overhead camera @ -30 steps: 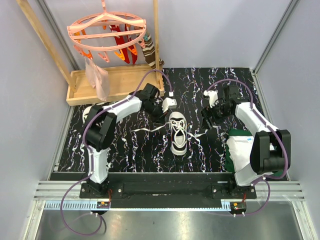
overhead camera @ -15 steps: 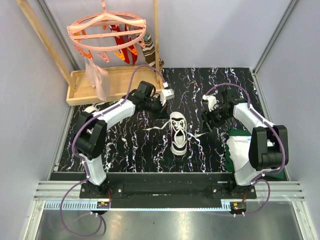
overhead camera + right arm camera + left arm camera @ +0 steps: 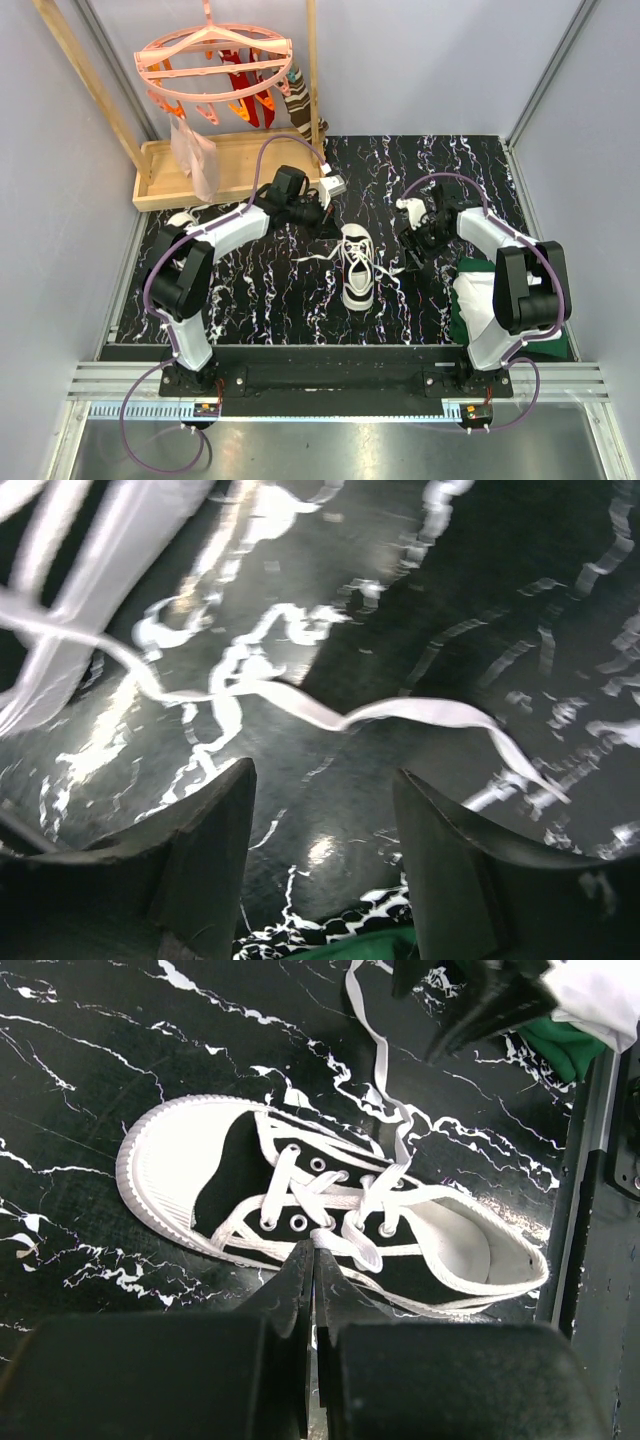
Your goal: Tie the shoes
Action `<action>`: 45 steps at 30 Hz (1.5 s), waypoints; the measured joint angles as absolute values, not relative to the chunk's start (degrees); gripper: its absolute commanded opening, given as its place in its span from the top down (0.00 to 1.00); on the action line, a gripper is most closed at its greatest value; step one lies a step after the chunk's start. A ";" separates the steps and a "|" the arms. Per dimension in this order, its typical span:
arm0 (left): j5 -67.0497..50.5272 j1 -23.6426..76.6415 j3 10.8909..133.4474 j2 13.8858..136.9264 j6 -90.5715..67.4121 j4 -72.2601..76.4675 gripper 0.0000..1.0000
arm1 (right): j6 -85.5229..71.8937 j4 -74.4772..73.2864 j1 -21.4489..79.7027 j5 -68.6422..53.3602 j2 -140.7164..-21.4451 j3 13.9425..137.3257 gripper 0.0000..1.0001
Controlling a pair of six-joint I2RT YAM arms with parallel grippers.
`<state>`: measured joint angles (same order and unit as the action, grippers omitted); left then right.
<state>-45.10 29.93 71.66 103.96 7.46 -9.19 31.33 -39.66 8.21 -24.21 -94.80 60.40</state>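
Observation:
One shoe, black canvas with a white toe cap and loose white laces, lies mid-table with its toe pointing away from the arm bases. In the left wrist view the shoe sits upright on its sole. My left gripper is shut, just off the toe's left. Its tips meet the crossed laces at the eyelets, and I cannot tell whether a lace is pinched. My right gripper stands open, low over the table to the shoe's right. A free lace lies just beyond its fingertips, not between them.
A wooden tray sits at the back left under a pink clip hanger, with a striped sock hanging beside a wooden post. A folded white-and-green cloth lies by the right arm. Another lace trails left from the shoe.
My right gripper has narrowed and moved down toward the lace. My left wrist has risen, its jaws still shut.

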 measured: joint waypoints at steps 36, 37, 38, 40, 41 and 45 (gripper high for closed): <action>-45.34 29.93 70.57 102.43 6.39 -6.46 1.00 | -0.84 -34.48 12.36 -11.00 -101.25 61.71 0.78; -45.45 29.93 70.35 102.32 6.39 -6.24 1.00 | -1.15 -34.17 12.47 -10.41 -101.45 61.84 0.92; -45.58 29.93 70.08 102.08 6.42 -6.22 1.00 | -1.21 -34.06 12.49 -10.04 -101.54 61.89 1.00; -45.95 29.93 69.36 101.47 6.44 -6.28 1.00 | -1.21 -34.09 12.49 -9.93 -101.54 61.98 1.00; -46.15 29.95 69.04 101.14 6.55 -6.28 1.00 | -1.41 -34.09 12.49 -9.93 -101.54 62.19 1.00; -46.44 29.95 68.53 100.47 7.22 -6.22 1.00 | -1.37 -33.78 12.49 -10.11 -101.45 62.74 1.00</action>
<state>-46.44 29.95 68.53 100.47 7.22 -6.22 -1.37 -33.78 12.49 -10.11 -101.45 62.74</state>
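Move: The free stretch of lace running out from the shoe's right side lies under the right hand's open fingers, about 2 cm ahead, 1 cm left and 3 cm below. The shoe's middle is some 12 cm to that hand's left and about 1 cm ahead; the green and white cloths are some 23 cm to its right and 8 cm back. From the left hand, already pinching the other lace, that right lace lies roughly 15 cm right, 6 cm back and 10 cm lower. The right fingers pinch the loose right lace near its tail. The half-open hand first swivels some 30 degrees clockwise almost in place, then sinks about 3 cm, and eases about 2 cm forward as the fingers shut fully. The left hand keeps its pinch on the other lace and creeps up about 1.5 cm. ##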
